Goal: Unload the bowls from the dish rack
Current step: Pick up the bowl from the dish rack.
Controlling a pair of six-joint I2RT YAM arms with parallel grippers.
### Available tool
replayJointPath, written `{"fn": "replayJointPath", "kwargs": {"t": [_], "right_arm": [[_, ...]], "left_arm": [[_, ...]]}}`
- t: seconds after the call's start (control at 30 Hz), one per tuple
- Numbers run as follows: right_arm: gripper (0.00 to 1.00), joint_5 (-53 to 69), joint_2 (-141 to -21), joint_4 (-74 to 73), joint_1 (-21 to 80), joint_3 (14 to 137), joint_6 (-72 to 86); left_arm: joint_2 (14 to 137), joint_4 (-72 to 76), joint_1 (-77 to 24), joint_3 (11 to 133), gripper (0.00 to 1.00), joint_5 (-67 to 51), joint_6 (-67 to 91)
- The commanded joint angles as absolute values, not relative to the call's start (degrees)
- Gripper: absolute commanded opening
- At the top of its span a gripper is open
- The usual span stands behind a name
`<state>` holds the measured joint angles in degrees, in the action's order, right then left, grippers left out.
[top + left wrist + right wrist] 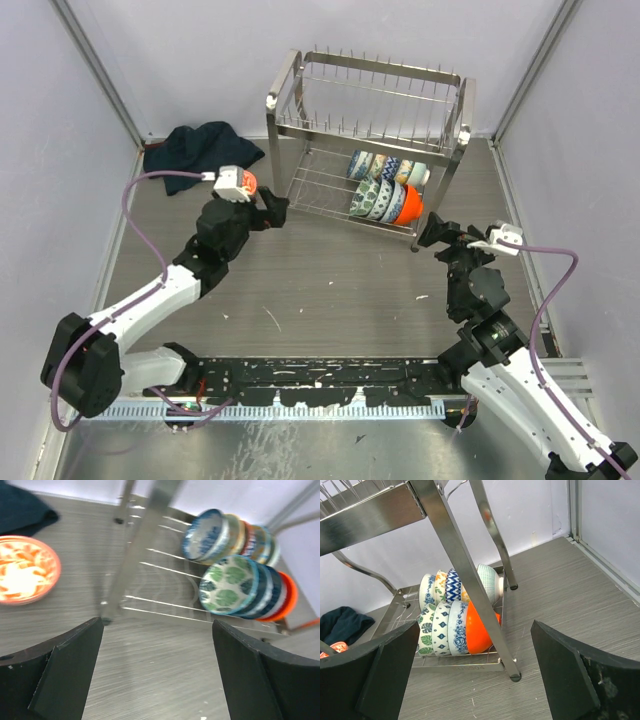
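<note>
The silver wire dish rack stands at the back of the table. On its lower tier, two rows of bowls stand on edge. The front row ends in a bright orange bowl, and a green leaf-patterned bowl faces my left side. A pink-red patterned bowl sits upright on the table, left of the rack. My left gripper hangs open and empty over the table, near the rack's left front leg. My right gripper is open and empty, just right of the rack's front right leg.
A dark blue cloth lies bunched at the back left, beside the wall. Grey walls with metal corner posts close in the table on three sides. The rack's upper tier holds only upright prongs.
</note>
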<state>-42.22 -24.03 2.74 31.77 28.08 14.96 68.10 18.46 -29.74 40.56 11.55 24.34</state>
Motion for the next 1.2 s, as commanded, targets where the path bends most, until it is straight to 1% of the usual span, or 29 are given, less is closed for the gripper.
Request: {"fn": "replayJointPath", "kwargs": {"t": [0.0,0.13,0.27,0.4,0.63,0.83,0.87,1.17], "right_arm": [[1.00,-40.63,-24.12,6.13,31.95,27.90,14.99],[1.00,-41.52,-24.82,5.01,31.99,28.69,14.82],[1.00,-41.94,-23.29,3.79,31.99,28.74,14.85],[1.00,-41.98,-20.97,2.82,31.99,28.56,15.02],[1.00,-41.66,-20.17,3.25,31.99,28.28,15.30],[1.00,-41.44,-19.52,3.03,31.99,28.33,15.38],[1.00,-41.40,-19.18,3.05,31.99,28.24,15.38],[1.00,-41.48,-18.99,3.01,31.99,28.24,15.38]], "left_arm": [[69.93,27.63,-35.41,42.16,0.98,9.42,23.93],[76.96,30.76,-39.67,44.93,0.99,7.72,23.04],[84.35,35.13,-41.11,48.20,1.00,4.23,24.46],[92.36,39.39,-41.38,52.88,0.98,0.87,26.01],[103.29,41.13,-41.92,62.77,0.94,-1.22,26.54],[108.92,41.23,-42.06,67.93,0.88,-1.27,26.46],[109.72,41.39,-41.97,68.51,0.84,-1.44,26.53],[114.57,41.54,-41.92,72.71,0.68,-3.56,27.20]]}}
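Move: The green-leaf bowl, leftmost of the front row on the rack's lower shelf, lies about 26 cm to the left hand's right, 10 cm ahead and 10 cm lower. The orange bowl ends that row some 12 cm farther right; the blue-flowered bowl stands about 10 cm beyond the leaf bowl. The rack's front left leg rises roughly 9 cm straight ahead of the hand. From the right hand the leaf bowl is about 20 cm ahead, 13 cm left, 16 cm lower. Sweeping quickly to the right, the empty left hand covers some 22 cm across the rack's front towards the green-leaf bowl, easing slightly back and up at first, then forward about 7 cm and down to end 4 cm lower. The wrist turns clockwise some 25 degrees and the wide-open fingers narrow to about three-quarters open at the bowl's mouth and rim; contact can't be seen. ##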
